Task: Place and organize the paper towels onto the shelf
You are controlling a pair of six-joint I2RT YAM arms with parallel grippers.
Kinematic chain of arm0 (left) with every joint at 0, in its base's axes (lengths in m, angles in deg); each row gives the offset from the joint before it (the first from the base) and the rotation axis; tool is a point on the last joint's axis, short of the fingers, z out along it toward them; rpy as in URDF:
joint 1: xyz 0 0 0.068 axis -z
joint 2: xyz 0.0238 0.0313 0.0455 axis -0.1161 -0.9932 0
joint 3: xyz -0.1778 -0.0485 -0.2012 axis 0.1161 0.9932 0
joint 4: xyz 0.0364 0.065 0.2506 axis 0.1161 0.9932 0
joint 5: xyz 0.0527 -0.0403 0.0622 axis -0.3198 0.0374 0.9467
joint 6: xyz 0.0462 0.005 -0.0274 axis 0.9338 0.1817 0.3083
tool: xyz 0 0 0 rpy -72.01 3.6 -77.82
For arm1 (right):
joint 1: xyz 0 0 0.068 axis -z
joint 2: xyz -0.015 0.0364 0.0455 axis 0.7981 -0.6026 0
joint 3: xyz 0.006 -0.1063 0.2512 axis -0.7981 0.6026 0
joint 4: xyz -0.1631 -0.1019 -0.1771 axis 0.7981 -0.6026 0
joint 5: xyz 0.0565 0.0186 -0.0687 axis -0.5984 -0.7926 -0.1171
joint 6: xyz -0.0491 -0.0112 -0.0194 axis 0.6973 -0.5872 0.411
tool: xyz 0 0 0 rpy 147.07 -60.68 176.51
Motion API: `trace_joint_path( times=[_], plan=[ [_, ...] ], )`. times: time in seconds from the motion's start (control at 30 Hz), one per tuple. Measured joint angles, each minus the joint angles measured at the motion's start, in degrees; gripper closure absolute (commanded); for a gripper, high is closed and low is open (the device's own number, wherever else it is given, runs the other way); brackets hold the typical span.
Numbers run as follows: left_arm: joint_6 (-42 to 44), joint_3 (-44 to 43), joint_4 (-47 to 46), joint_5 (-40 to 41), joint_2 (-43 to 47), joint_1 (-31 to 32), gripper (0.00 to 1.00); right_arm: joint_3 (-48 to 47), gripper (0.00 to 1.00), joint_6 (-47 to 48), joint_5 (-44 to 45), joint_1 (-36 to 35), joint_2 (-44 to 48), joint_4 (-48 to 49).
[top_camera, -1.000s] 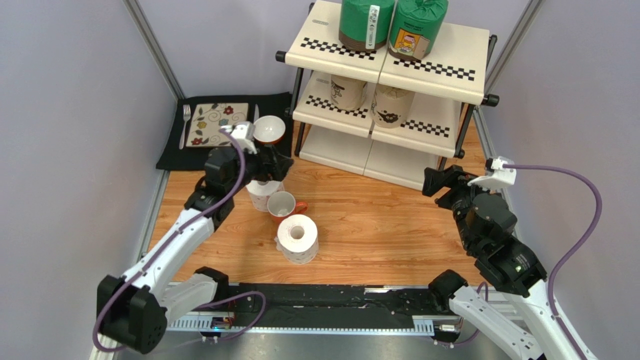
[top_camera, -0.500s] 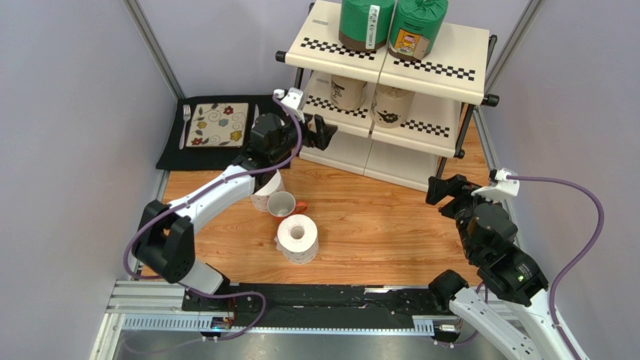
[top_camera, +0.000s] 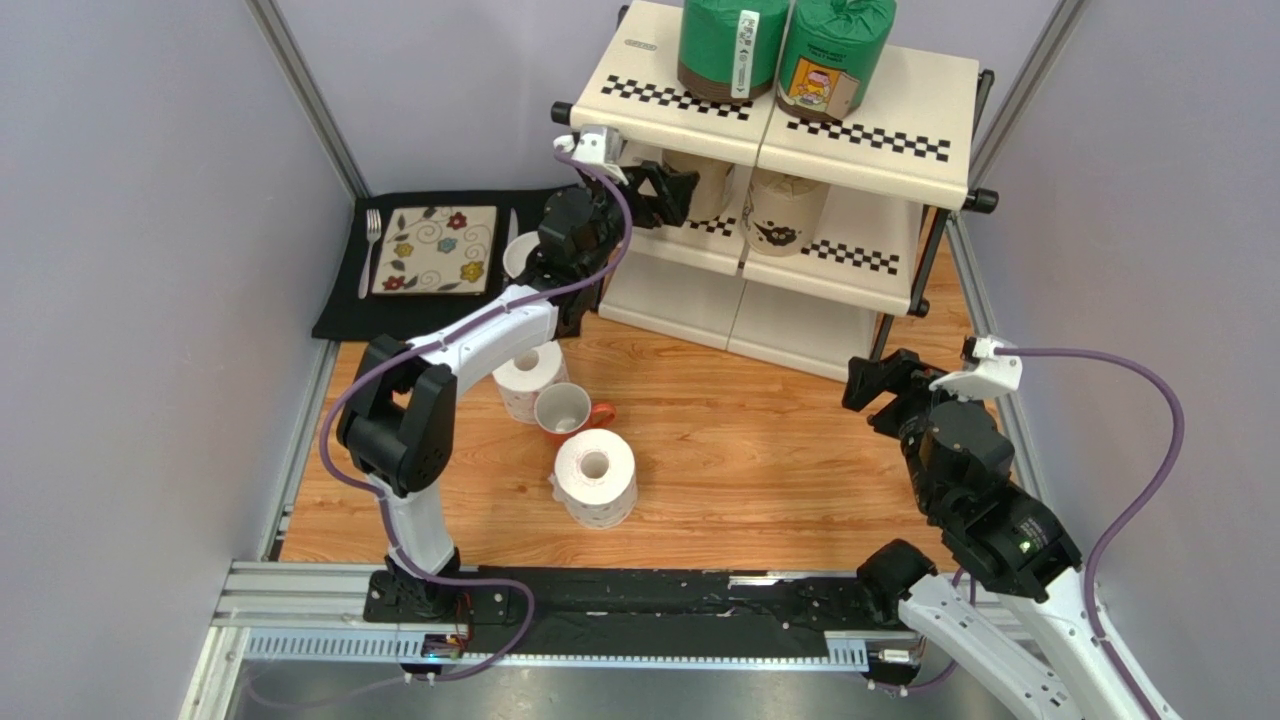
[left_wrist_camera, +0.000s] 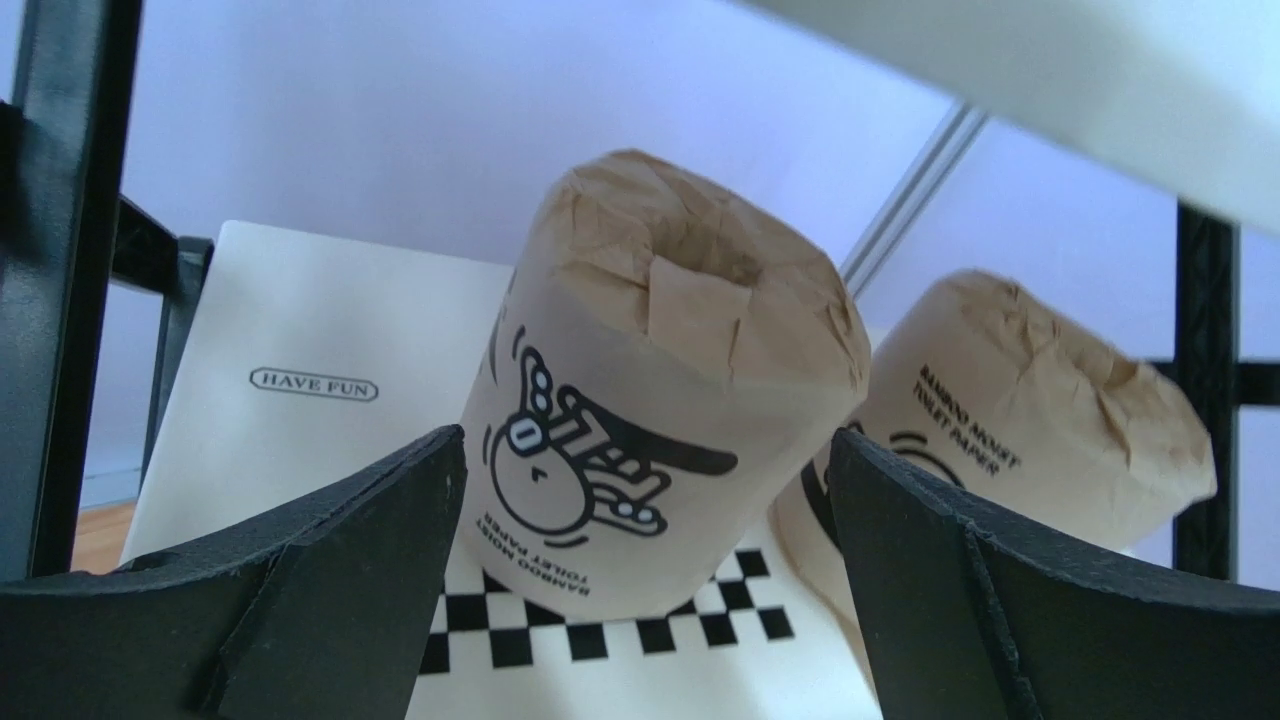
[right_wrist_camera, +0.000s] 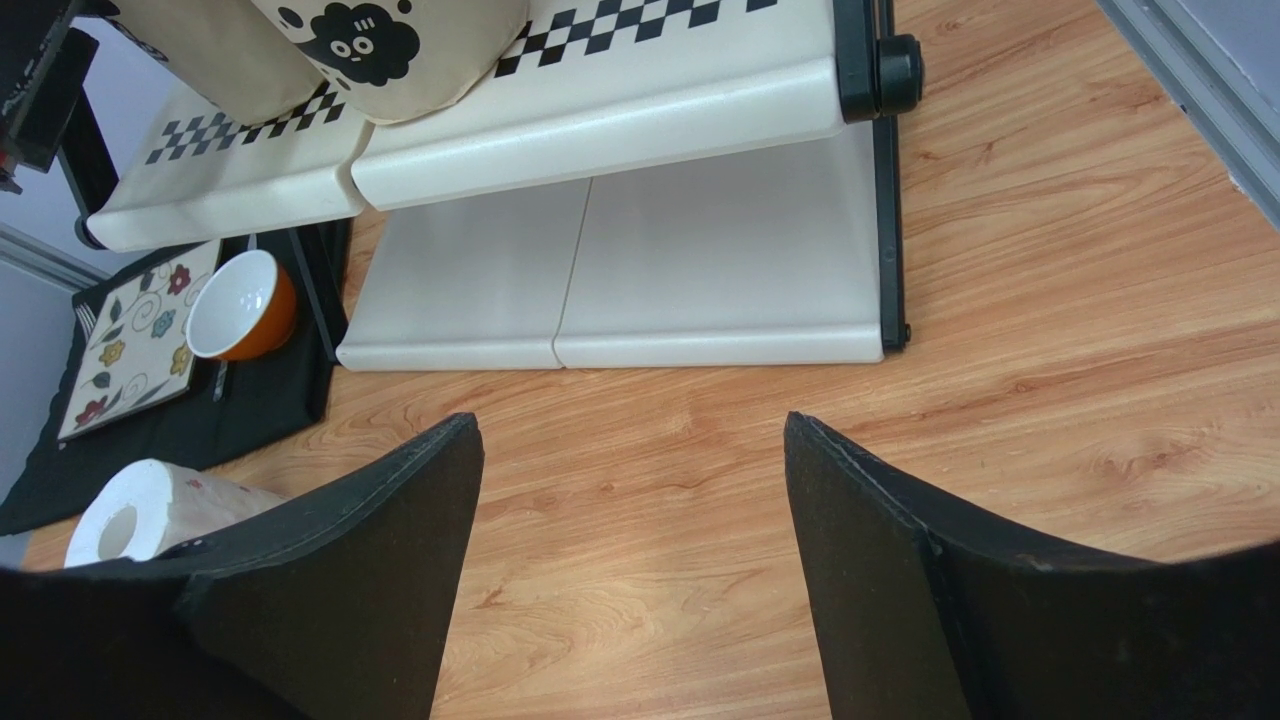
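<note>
The shelf (top_camera: 864, 128) stands at the back right. Two green paper towels (top_camera: 733, 45) (top_camera: 836, 53) sit on its top tier, and two tan ones on the middle tier. My left gripper (top_camera: 669, 192) reaches into that tier and is open. Its fingers flank the left tan roll (left_wrist_camera: 661, 390) without touching it. The second tan roll (left_wrist_camera: 1022, 420) stands beside it on the cream panel (left_wrist_camera: 301, 450). Two white rolls (top_camera: 597, 477) (top_camera: 529, 375) rest on the wooden table. My right gripper (top_camera: 879, 375) (right_wrist_camera: 631, 428) hangs open and empty above the wood in front of the bottom tier (right_wrist_camera: 676, 270).
A white-and-orange mug (top_camera: 568, 408) lies between the white rolls. An orange bowl (right_wrist_camera: 241, 305) sits by the shelf's left leg. The black placemat (top_camera: 353, 308) at the back left holds a patterned plate (top_camera: 439, 248) and a fork (top_camera: 371, 248). Grey walls close in both sides.
My left arm swung from the mug area up and right into the shelf's middle tier, staying open. The right gripper shifted slightly and opened a little wider.
</note>
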Motion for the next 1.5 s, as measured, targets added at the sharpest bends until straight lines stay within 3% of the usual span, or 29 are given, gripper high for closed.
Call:
trace_joint_path(
  times=[0.33,0.6,0.87,1.5],
  plan=[
    [-9.68,2.89,-13.46,8.26,-1.16,0.00,0.01,0.04,0.22,0.02,0.02,0.00,-0.02,0.04],
    [-15.13,2.08,-19.04,12.02,-5.31,-0.02,0.01,0.09,0.20,0.04,0.02,0.00,0.20,0.02],
    [-20.15,-3.04,-21.11,13.57,-11.78,-0.02,0.01,0.42,0.19,0.59,1.01,0.00,0.76,0.09],
    [-24.87,-12.31,-21.62,15.72,-16.94,-0.13,0.01,1.07,0.18,1.79,2.05,0.00,0.76,0.17]
  ],
)
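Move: The left brown paper towel roll on the middle shelf stands about 7 cm ahead of the open left hand and 4 cm to its right, its middle roughly 2 cm lower. The right brown roll is some 4 cm ahead and 16 cm to the right at that height, and the shelf's left front post about 10 cm to the left, 1 cm back. From the right hand, the left brown roll is roughly 32 cm ahead, 19 cm left and 6 cm higher. The left hand, fingers kept wide open, first lifts about 3 cm with a little leftward drift, then works forward beneath the top shelf board towards the left brown roll, dipping and rising again to end some 6 cm farther in and 3 cm higher. Meanwhile the wrist rolls about 35 degrees, left side dropping, which brings the fingertips near the roll's upper part; whether they touch its paper can't be made out. ##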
